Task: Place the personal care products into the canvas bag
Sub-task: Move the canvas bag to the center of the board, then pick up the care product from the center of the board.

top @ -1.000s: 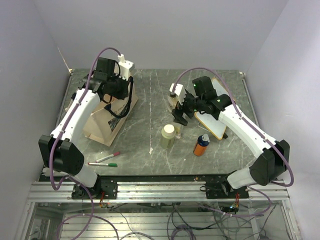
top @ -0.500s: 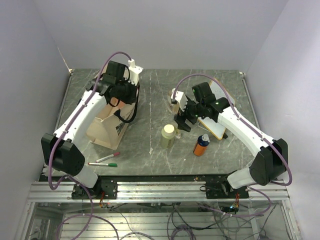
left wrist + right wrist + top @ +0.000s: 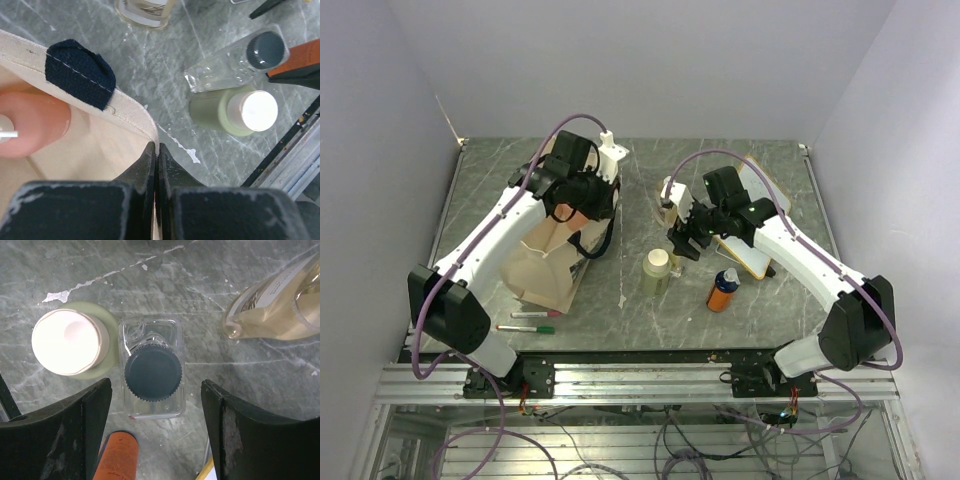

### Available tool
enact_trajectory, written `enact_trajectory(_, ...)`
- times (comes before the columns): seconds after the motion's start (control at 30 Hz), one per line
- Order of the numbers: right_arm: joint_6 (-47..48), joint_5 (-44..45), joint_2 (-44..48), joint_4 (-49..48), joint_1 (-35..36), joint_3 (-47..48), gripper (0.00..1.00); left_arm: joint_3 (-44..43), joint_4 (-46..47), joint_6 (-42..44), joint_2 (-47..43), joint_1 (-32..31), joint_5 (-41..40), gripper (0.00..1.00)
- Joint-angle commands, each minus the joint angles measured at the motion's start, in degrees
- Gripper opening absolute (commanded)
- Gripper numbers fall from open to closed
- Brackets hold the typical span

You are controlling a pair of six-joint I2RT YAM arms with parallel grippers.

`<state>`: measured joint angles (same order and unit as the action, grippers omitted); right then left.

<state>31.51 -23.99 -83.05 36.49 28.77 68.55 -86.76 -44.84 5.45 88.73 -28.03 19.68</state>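
The canvas bag (image 3: 542, 268) stands at the left, and my left gripper (image 3: 592, 205) is shut on its rim (image 3: 131, 114) beside a navy strap (image 3: 79, 73). A salmon-pink bottle (image 3: 31, 125) lies inside the bag. My right gripper (image 3: 156, 405) hangs open over the upright clear bottle with the black cap (image 3: 152, 372), one finger on each side and neither touching it. The pale green bottle (image 3: 70, 342) stands close to the clear one's left in the right wrist view. The amber bottle (image 3: 667, 200) stands behind them and the orange bottle (image 3: 723, 290) in front.
A wood-framed whiteboard (image 3: 752, 240) lies under the right forearm. Red and green markers (image 3: 533, 321) lie by the table's near edge, in front of the bag. The green, clear and orange bottles stand close together (image 3: 235, 110).
My left arm has swung right, pulling the bag's rim toward the table's middle and tilting the bag. My right gripper has shifted slightly over the clear bottle and its jaws have narrowed a little.
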Motion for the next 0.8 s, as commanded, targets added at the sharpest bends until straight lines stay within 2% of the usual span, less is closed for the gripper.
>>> enact_trajectory(0.0, -0.86, -2.08, -1.14, -2.87, -0.24, -0.50, 0.70, -0.93, 3.26, -1.84, -0.88, -1.85, 6.26, 0.09)
enact_trajectory(0.2, -1.86, -2.13, -1.44, -6.43, -0.29, -2.88, 0.66, -0.51, 3.64, -1.98, -1.42, -1.85, 6.42, 0.15)
enact_trajectory(0.43, -2.66, -3.85, -1.74, -11.35, -0.23, -5.38, 0.60, 0.86, 4.17, -0.64, -3.16, -1.85, 6.51, 0.37)
enact_trajectory(0.5, -2.76, -4.64, -1.68, -12.71, -0.21, -5.81, 0.55, 0.94, 3.96, -0.03, -3.72, -1.81, 6.24, 0.42)
enact_trajectory(0.6, -2.81, -5.47, -1.68, -13.62, -0.22, -5.84, 0.41, 0.74, 3.31, 1.25, -4.79, -1.83, 5.39, 0.53)
enact_trajectory(0.7, -2.19, -6.20, -1.54, -13.26, -0.23, -4.97, 0.17, 0.17, 2.22, 2.66, -6.48, -1.85, 4.06, 0.62)
enact_trajectory(0.73, -2.11, -6.47, -1.41, -13.14, -0.25, -4.62, 0.07, -0.15, 1.85, 3.16, -6.99, -1.74, 3.52, 0.67)
enact_trajectory(0.77, -1.96, -6.69, -1.23, -13.01, -0.26, -4.19, 0.02, -0.48, 1.42, 3.64, -7.58, -1.74, 2.84, 0.73)
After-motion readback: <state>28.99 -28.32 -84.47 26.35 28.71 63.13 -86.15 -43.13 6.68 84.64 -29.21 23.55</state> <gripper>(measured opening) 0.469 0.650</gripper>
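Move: In the left fingers is the right rim of the canvas bag, whose middle lies some 9 cm left, 4 cm back and 12 cm down; the green bottle is about 12 cm right and 6 cm back. From the right hand, the clear bottle is about 2 cm left, 1 cm ahead and 6 cm down, the green bottle 3 cm back and 6 cm left, the amber bottle 10 cm ahead and 3 cm left. Letting go of the bag's rim, the left hand opens wide while easing a little back and right, then rises about 3 cm off the rim. Meanwhile the right hand sinks about 2 cm and shifts about 2 cm left over the clear bottle, closing its fingers until they pinch its sides below the dark cap. ##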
